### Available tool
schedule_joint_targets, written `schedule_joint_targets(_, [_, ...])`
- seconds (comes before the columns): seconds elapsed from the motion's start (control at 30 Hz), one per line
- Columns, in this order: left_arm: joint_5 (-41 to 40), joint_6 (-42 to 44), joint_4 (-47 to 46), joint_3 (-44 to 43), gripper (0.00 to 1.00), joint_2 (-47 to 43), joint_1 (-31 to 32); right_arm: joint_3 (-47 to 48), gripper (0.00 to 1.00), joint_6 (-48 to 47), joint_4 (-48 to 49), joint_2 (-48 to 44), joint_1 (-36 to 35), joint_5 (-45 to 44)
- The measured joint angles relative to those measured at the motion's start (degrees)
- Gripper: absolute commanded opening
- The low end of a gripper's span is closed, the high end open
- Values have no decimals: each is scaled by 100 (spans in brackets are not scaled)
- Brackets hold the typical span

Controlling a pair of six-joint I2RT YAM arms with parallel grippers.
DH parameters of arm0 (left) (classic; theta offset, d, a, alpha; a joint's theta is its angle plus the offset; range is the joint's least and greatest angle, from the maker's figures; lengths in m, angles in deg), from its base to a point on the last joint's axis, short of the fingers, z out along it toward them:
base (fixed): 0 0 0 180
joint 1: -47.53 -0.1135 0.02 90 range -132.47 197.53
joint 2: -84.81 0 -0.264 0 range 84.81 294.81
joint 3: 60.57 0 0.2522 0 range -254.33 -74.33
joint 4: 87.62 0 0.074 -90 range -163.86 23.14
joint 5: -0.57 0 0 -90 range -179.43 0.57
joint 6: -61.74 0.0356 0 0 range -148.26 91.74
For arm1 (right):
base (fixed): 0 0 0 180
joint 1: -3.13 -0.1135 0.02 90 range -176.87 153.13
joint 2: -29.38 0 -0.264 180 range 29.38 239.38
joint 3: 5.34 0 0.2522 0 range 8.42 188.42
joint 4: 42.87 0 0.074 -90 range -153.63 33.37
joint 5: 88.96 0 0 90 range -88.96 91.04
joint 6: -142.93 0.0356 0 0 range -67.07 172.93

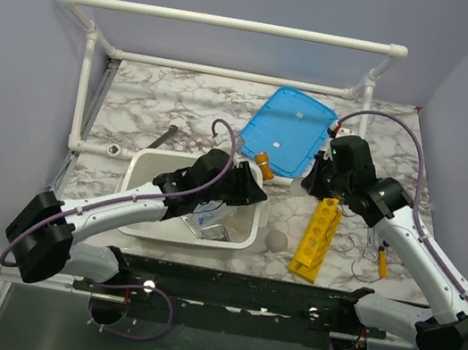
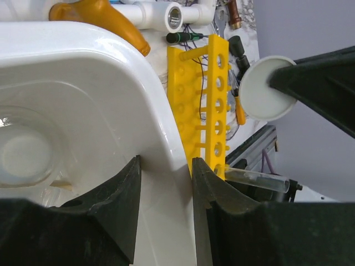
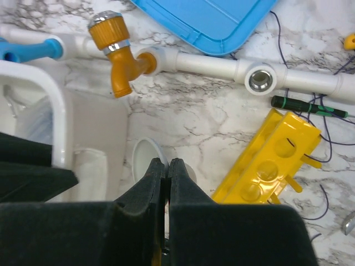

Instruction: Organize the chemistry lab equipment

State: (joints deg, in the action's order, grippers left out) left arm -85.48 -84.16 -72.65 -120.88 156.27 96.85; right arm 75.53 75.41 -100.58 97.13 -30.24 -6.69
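Note:
My left gripper (image 2: 166,159) is shut on the right wall of the big white tub (image 1: 150,165), one finger inside and one outside. A clear glass beaker (image 2: 22,149) lies in the tub. My right gripper (image 3: 167,162) is shut on the rim of a small white dish (image 3: 143,160), which stands on edge between the tub and the yellow test-tube rack (image 3: 272,160). The left wrist view shows the dish (image 2: 258,91) face-on with a black fingertip at its right edge. A glass test tube (image 2: 258,180) stands in the rack's near end. Metal tongs (image 1: 368,258) lie right of the rack (image 1: 318,235).
A flat blue lid (image 1: 285,130) leans at the back, behind a white pipe on the table that carries an orange tap (image 3: 113,55). A green-black screwdriver (image 3: 308,105) and thin wires lie near the rack's far end. A white pipe frame (image 1: 233,24) borders the back.

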Motion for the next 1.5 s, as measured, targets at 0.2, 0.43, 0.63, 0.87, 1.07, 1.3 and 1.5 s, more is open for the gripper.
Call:
schedule_joint_targets(0.2, [39,-28,-262,-109,78,195,42,0,1,175,389,-295,0,579])
schedule_joint_targets(0.43, [-79,503,74,20,99,-975,33,-74,1,352,1139,-551,-7,1132])
schedule_joint_targets(0.63, [-203,1495,968,-31,99,-2505,-640,-151,1,483,1648,-306,-699,1137])
schedule_joint_targets(0.87, [15,2826,2133,-815,99,-2614,-3077,302,1,391,1884,1043,-2264,597])
schedule_joint_targets(1.07, [37,3357,2142,-890,99,-2763,-3801,1213,1,94,1576,2734,-2693,-50])
schedule_joint_targets(1.3, [142,3488,2190,-516,99,-2848,-4271,1421,11,-33,1436,3622,-2809,-144])
schedule_joint_targets(1.5, [289,3501,2194,-511,99,-2837,-4334,1598,35,-146,1394,3842,-2809,-258])
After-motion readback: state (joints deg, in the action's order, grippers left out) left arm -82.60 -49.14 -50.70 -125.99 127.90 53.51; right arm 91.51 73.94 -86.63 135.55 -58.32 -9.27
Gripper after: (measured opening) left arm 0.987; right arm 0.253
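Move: The right gripper holds a white disc some 19 cm above the table. The plastic bag in the white tub is about 22 cm to its left, 3 cm back and 16 cm below, beyond the tub's right rim, 11 cm left and 6 cm lower. The yellow rack is 6 cm right and 4 cm back, a second disc 3 cm left and 5 cm back. From the left gripper, shut on that rim, the bag lies about 10 cm left, 13 cm below. Open the left gripper wide to free the tub's rim, lift it clear by some 10 cm and swing it left and a little forward over the tub, turning the fingers counter-clockwise. Meanwhile raise the right gripper with the white disc about 6 cm, carry it some 23 cm left over the right rim, then lower it about 17 cm into the tub over the bag, turning counter-clockwise, and start opening the fingers. ##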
